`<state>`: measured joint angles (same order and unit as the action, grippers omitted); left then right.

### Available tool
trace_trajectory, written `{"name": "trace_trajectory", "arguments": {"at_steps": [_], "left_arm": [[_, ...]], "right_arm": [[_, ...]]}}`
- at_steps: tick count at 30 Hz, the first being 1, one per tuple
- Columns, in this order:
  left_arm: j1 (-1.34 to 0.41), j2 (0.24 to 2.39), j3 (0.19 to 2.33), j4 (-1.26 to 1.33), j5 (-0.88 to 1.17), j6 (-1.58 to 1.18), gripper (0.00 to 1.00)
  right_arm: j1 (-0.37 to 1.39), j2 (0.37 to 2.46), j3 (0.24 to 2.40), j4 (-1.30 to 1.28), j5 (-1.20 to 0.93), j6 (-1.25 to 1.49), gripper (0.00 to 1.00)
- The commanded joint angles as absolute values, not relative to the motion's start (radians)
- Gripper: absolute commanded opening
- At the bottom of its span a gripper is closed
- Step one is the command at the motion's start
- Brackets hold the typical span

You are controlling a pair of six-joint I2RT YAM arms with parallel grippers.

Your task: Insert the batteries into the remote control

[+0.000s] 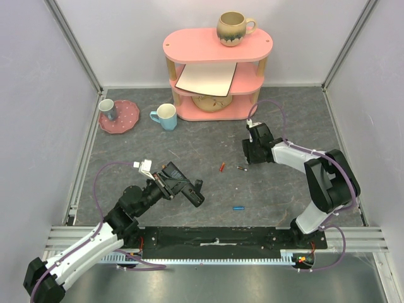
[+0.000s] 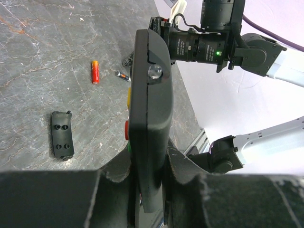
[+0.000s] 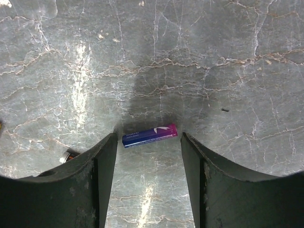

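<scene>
My left gripper (image 1: 169, 180) (image 2: 152, 190) is shut on the black remote control (image 1: 188, 189) (image 2: 152, 118), held on edge above the table with coloured buttons along its left side. A red-orange battery (image 1: 221, 167) (image 2: 95, 71) lies mid-table. My right gripper (image 1: 250, 154) (image 3: 148, 137) hangs open, pointing down at the table. A blue-purple battery (image 3: 149, 135) lies crosswise between its fingertips (image 3: 107, 156), with only small gaps at each end. Another blue battery (image 1: 238, 207) lies nearer the front.
A dark battery (image 1: 242, 168) (image 2: 122, 76) (image 3: 66, 156) lies beside the red-orange one. A black battery cover (image 2: 62, 134) rests on the table. At the back stand a pink shelf (image 1: 214, 47) with a mug (image 1: 233, 28), a blue mug (image 1: 166, 117) and a pink plate (image 1: 126, 120).
</scene>
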<state>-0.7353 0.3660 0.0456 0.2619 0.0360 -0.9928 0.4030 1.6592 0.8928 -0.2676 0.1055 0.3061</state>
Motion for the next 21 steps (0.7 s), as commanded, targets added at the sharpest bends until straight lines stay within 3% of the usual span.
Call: {"name": "trace_trajectory", "arguments": {"at_steps": [1, 6, 16, 19, 21], "left_arm": [[-0.735, 0.371, 0.000, 0.324, 0.048, -0.992, 0.02], [-0.735, 0.367, 0.000, 0.324, 0.049, -0.996, 0.02], [-0.735, 0.356, 0.000, 0.324, 0.049, -0.999, 0.02], [-0.735, 0.351, 0.000, 0.322, 0.048, -0.997, 0.02], [-0.735, 0.350, 0.000, 0.319, 0.046, -0.997, 0.02]], "right_arm": [[0.403, 1.654, 0.861, -0.339, 0.089, 0.311, 0.61], [0.403, 1.667, 0.861, -0.331, 0.083, 0.314, 0.56], [0.403, 1.634, 0.810, -0.269, 0.067, 0.386, 0.32], [0.403, 1.600, 0.802, -0.256, 0.060, 0.417, 0.32], [0.405, 1.592, 0.810, -0.267, 0.069, 0.420, 0.38]]}}
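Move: The purple-and-pink battery lies crosswise between the right hand's open fingertips, in line with them and at most 1 cm below, its two ends facing the pads. The black battery is about 6 cm to the hand's left and 2 cm back, and the red one about 13 cm left and 1 cm back. From the left hand, which holds the remote, the purple-and-pink battery is roughly 14 cm ahead, 25 cm to the right and 15 cm below. Low over the table, the right hand stays almost where it is while its fingers close along the battery's length towards its two ends, from about two-thirds open to one-third. Near the end the hand draws back a little under 1 cm at the same height, with a slight roll and turn of some 3 degrees, and the left hand keeps holding the remote still. ##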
